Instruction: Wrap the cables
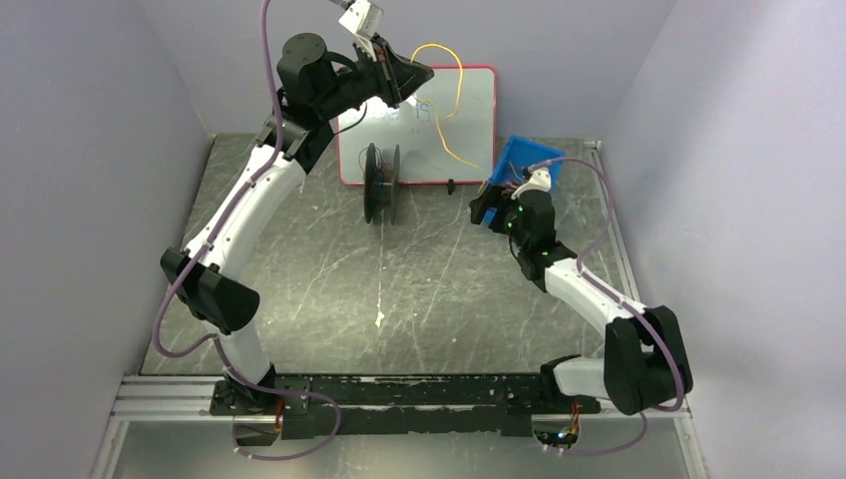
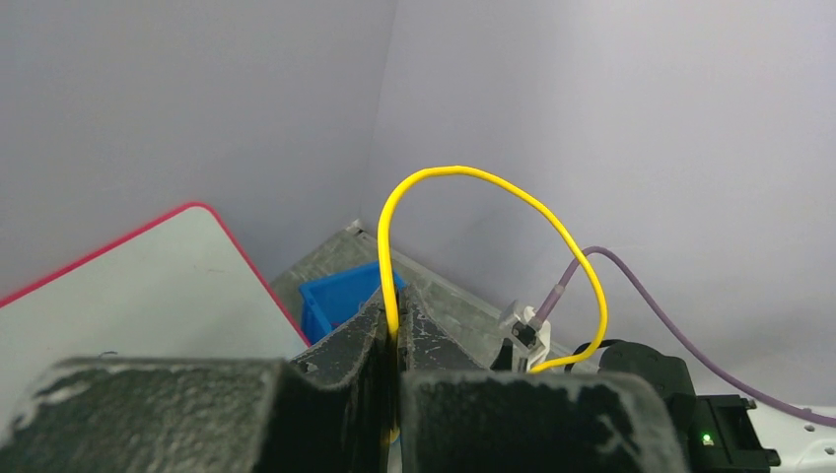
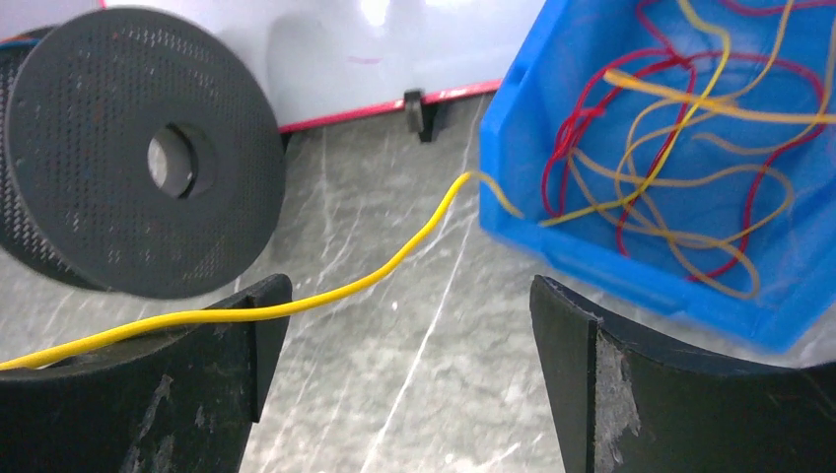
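Observation:
A thin yellow cable (image 2: 473,177) is pinched between the shut fingers of my left gripper (image 2: 395,320), which is raised over the whiteboard (image 1: 454,120). From there the cable (image 1: 454,75) arcs up, drops across the board and runs into the blue bin (image 1: 529,155). In the right wrist view it (image 3: 394,266) passes over the tip of my left finger (image 3: 237,335) without being gripped. My right gripper (image 3: 409,296) stands open just in front of the bin's rim (image 3: 592,261). Several red and yellow cables (image 3: 680,148) lie tangled inside the bin.
A black perforated spool (image 1: 382,183) stands upright on the table in front of the whiteboard's red frame; it appears at left in the right wrist view as spool (image 3: 148,158). Grey walls close in on the left, back and right. A mauve hose (image 2: 670,315) trails from the right arm.

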### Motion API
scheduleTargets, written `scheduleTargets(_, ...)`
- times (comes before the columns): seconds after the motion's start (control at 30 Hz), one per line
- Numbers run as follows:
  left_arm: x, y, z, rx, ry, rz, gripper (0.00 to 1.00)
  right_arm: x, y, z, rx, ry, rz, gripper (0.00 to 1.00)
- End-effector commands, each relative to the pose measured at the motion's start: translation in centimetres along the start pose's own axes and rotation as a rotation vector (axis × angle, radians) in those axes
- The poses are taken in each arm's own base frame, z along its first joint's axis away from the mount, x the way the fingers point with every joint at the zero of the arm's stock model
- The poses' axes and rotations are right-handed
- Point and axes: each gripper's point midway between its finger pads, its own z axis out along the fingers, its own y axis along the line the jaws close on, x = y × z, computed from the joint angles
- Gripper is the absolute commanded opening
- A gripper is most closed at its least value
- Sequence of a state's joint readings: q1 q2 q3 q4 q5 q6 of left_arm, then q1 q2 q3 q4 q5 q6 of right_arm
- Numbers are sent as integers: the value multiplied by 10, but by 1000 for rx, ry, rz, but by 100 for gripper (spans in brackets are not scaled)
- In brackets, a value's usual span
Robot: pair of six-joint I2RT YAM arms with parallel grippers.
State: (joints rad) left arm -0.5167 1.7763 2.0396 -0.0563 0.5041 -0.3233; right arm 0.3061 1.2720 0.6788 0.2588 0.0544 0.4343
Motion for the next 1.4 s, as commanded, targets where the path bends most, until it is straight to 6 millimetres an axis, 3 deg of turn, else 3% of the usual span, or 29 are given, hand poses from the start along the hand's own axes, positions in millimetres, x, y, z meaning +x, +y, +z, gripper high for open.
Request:
scheduleTargets(0.0, -37, -12, -18, -11, -54, 44, 7, -44, -2, 12, 52, -174, -47, 94)
scheduleTargets(0.27, -43, -15, -29, -34, -47, 56, 7, -54, -4, 24, 70, -214, -57, 79)
scheduleTargets(0.43, -45, -18, -37, -49, -50, 55, 7, -67, 1, 27, 61, -246, -66, 62)
scheduleTargets(0.8, -39, -15, -54, -99, -38, 39, 7, -101, 14, 21, 45, -316, -102, 17)
scheduleTargets(0.87, -37, -15, -57, -103, -36, 35, 7, -109, 15, 17, 51, -332, -108, 1)
scheduleTargets(1.03, -29, -16, -65, -116, -29, 13, 7, -136, 18, 3, 75, -395, -130, 0)
scheduleTargets(1.37, 11, -16, -77, -110, 25, -47, 7, -232, 33, -39, 151, -591, -173, 0)
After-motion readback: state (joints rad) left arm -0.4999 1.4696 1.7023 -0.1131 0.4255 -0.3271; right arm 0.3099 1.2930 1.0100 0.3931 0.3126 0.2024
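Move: The yellow cable already hangs from my shut left fingers to the blue box. The stretch my open right hand goes for is some 5 cm ahead of that hand, about level with it; from my left hand it lies about 13 cm right, 3 cm ahead and 34 cm down. From the right hand, the box is some 12 cm ahead, 9 cm right and 13 cm below; the upright black spool is about 24 cm left, 4 cm ahead and 7 cm below. I slide my right hand about 5 cm forward around the yellow cable, rising as the fingers shut and pinch it, then pull it steeply up to some 18 cm above where I began, drifting right, with the fingertips tilting up about 25 degrees. My left hand keeps its pinch and eases about 5 cm back and 5 cm left, first up, then down. ##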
